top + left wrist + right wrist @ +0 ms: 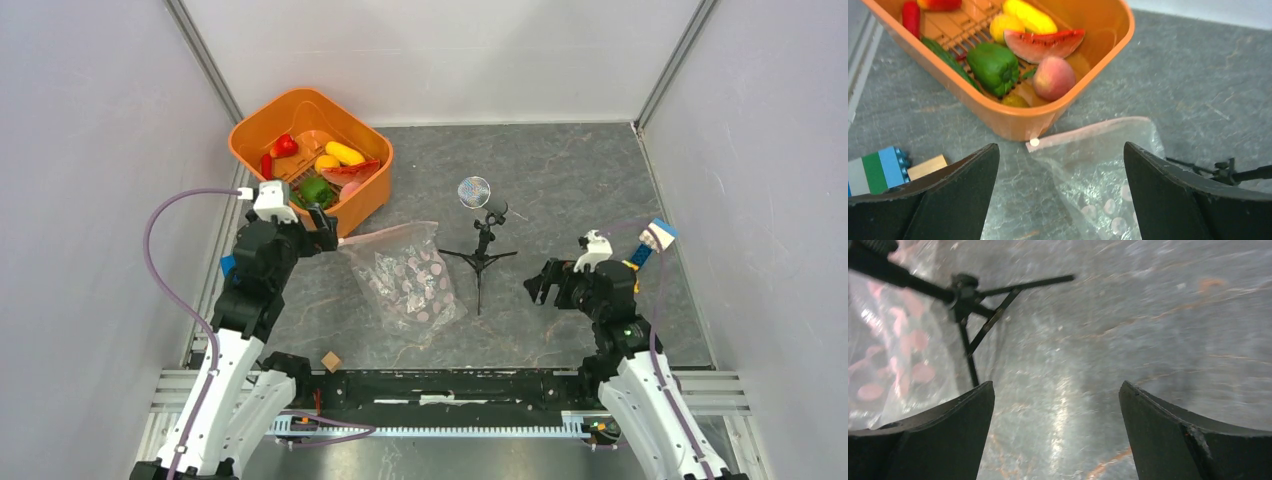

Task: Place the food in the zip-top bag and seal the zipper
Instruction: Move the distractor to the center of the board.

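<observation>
The clear dotted zip-top bag [405,276] lies flat on the table, its zipper [1088,131] at the far end by the basket. The food lies in the orange basket [250,128]: a green bell pepper [993,66], watermelon slice [1040,44], peach [1054,77], yellow pieces [1030,17], red peppers [911,17] and a cucumber [948,59]. My left gripper [325,228] is open and empty, just before the bag's mouth corner and the basket's near wall. My right gripper [538,285] is open and empty, right of the bag over bare table.
A small black tripod [482,245] with a round disc stands between the bag and my right gripper. Coloured building blocks [875,169] lie left of the left arm and others [652,240] at the right. A small wooden cube [331,361] sits near the front rail.
</observation>
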### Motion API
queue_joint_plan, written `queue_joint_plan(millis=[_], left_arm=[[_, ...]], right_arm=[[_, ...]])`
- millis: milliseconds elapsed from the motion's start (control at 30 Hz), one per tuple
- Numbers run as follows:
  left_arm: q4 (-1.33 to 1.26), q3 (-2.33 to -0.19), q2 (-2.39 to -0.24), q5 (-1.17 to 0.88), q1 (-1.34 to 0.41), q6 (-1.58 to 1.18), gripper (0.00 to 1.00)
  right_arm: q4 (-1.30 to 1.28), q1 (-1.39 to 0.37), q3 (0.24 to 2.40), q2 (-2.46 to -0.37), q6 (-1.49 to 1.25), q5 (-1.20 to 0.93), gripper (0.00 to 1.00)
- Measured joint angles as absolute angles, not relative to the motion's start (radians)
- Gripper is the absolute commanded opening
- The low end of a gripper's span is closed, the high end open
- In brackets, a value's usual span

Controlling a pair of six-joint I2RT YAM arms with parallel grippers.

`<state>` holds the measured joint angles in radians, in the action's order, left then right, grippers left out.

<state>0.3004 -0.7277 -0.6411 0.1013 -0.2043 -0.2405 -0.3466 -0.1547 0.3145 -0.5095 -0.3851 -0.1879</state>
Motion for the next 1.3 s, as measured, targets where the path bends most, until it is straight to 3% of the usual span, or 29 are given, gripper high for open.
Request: queue_joint_plan(millis=[167,267,500,767,1100,1300], left_arm=[[0.319,-0.700,-0.662,0.072,-0.204,-0.241,1.00],[0.318,-0.700,-0.657,0.002,-0.203,-0.234,1.00],[0.312,-0.698,-0.638,-0.125,-0.203,-0.225,1.00],[0.382,-0.695,-0.594,0.004,-0.202,-0.312,1.00],[0.389,-0.680,-0.565,0.024,-0.202,-0.325,1.00],[0.390,-0.680,-0.569,0.019,-0.202,-0.326,1.00]], right_arm=[[-0.232,-0.216,0.210,-0.495,-0.427,-0.368,0.98],[-0.149,-0.362,0.166,-0.491,-0.475,-0.380,0.98],[0.101,-0.749,0.124,-0.606,-0.590,-0.164,0.98],[0.363,-0.973,0.105,-0.835,-0.663,0.066,0.98],[0.596,-1.013,0.134,-1.140,-0.782,0.264,0.98],[0.670,-0.951,0.179,-1.238,-0.788,0.301,0.98]])
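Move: Ahead and to the left of the right hand, roughly 8 cm out and 13 cm across, stands the small black tripod, its middle about 3 cm below the hand. The clear bag lies flat some 14 cm left of the tripod and 4 cm nearer the base; the toy-brick figure is about 10 cm ahead of the right hand and 26 cm to its right. From the left hand the tripod is about 32 cm right, 2 cm ahead and 20 cm down. Sweeping about 17 cm left, the right hand first draws back some 7 cm around the tripod's near foot, then comes forward about 6 cm towards the tripod, sinking nearly 4 cm with fingers wide open. Its wrist swings counter-clockwise nearly 30 degrees, then mostly back, and keeps a slight roll with its left side raised. The left hand, also open, settles a couple of centimetres down and back. ##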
